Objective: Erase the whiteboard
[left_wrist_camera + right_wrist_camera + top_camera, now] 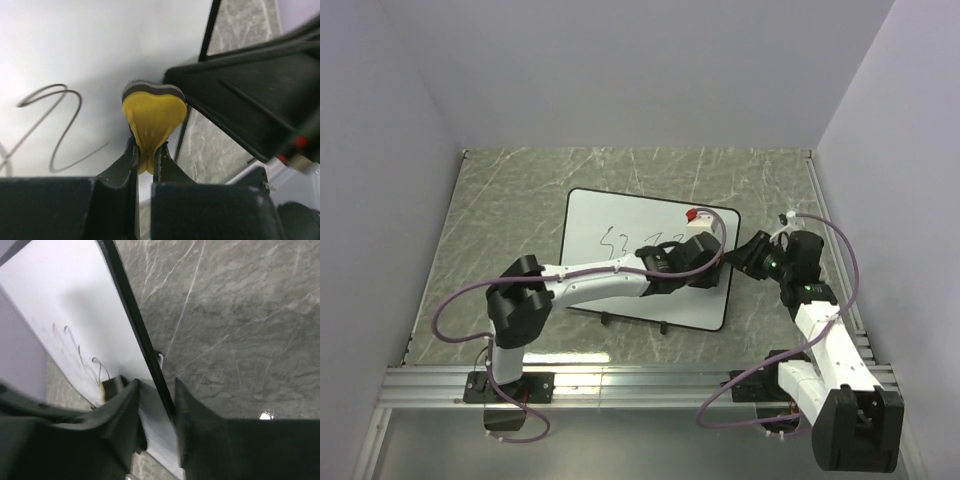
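Note:
The whiteboard (610, 270) is propped up on the table with dark scribbles (638, 240) near its middle. My left gripper (705, 265) reaches across it to its right edge and is shut on a small yellow sponge (152, 112). The sponge's dark face presses on the whiteboard (75, 40) just right of a scribble (55, 125). My right gripper (745, 255) comes in from the right and straddles the black rim (135, 320). One of its fingers is over the white face and the other is outside the rim, with a gap still showing. The left gripper's sponge (106, 388) shows beyond them.
A small pale camera with a red tip (697, 224) sits on my left wrist. The board's two black feet (663, 326) point toward the arm bases. Grey marble tabletop (510, 210) surrounds the board, with walls close on three sides.

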### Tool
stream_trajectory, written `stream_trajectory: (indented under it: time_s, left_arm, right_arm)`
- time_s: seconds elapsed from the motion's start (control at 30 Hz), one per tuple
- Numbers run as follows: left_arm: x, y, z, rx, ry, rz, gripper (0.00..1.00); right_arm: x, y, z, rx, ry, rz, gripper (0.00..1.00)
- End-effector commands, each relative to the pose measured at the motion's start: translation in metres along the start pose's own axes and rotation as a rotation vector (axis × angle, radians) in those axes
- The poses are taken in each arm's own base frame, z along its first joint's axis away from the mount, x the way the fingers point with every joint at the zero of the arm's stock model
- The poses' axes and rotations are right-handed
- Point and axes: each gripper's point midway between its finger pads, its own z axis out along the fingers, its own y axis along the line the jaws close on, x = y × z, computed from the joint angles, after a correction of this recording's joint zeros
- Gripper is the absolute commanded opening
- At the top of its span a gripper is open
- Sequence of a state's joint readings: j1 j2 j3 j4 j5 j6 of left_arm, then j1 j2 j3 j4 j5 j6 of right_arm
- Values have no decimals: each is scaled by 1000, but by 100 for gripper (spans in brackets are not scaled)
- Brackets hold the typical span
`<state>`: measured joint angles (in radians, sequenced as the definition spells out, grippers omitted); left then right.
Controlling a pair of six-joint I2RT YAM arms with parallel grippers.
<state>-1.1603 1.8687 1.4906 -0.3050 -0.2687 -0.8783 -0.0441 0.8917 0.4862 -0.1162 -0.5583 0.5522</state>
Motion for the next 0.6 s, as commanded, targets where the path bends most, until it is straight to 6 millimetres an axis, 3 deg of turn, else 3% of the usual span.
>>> stream_trajectory:
  time_s: [0.0, 0.07, 0.17, 0.23, 0.37, 0.57]
  left_arm:
    - [-4, -8, 17, 18, -52, -56, 0]
    - [0, -3, 26, -5, -48, -69, 0]
    - [0, 10, 33, -29, -49, -115, 0]
    - [-3, 30, 35, -96, -67, -126, 0]
    - [-4, 61, 35, -183, -67, -129, 0]
    - [-4, 93, 25, -294, -80, -96, 0]
  right_arm:
    - [-2, 6, -2, -39, -13, -16, 32]
    - [0, 4, -2, -31, -7, -4, 16]
    - [0, 2, -2, -13, -5, -7, 5]
    - [-1, 2, -3, -4, 1, -15, 0]
    - [1, 4, -2, -9, 6, -23, 0]
    - [2, 9, -3, -14, 7, -39, 0]
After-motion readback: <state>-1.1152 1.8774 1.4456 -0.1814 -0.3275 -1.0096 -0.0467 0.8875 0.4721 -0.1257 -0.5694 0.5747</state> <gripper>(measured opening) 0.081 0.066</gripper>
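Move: The eraser in my left hand is to go to the whiteboard's last pen stroke, about 6 cm to that hand's left, level with it and 2 cm below; the board's right edge is some 3 cm to its right, no farther out and 2 cm lower. My right hand straddles that edge, with the fingers half open and the edge about 1 cm below; the eraser is roughly 3 cm to its left, level with it and 1 cm above. I close my right fingers from half open to nearly shut, pinching the whiteboard's right edge, and hold that hand in place. My left hand keeps its grip on the eraser, dips about 1 cm to the board beside those fingers and comes back up as it edges 2 cm right, then sweeps forward about 3 cm and back left, turning some 10 degrees counter-clockwise and rolling slightly. ##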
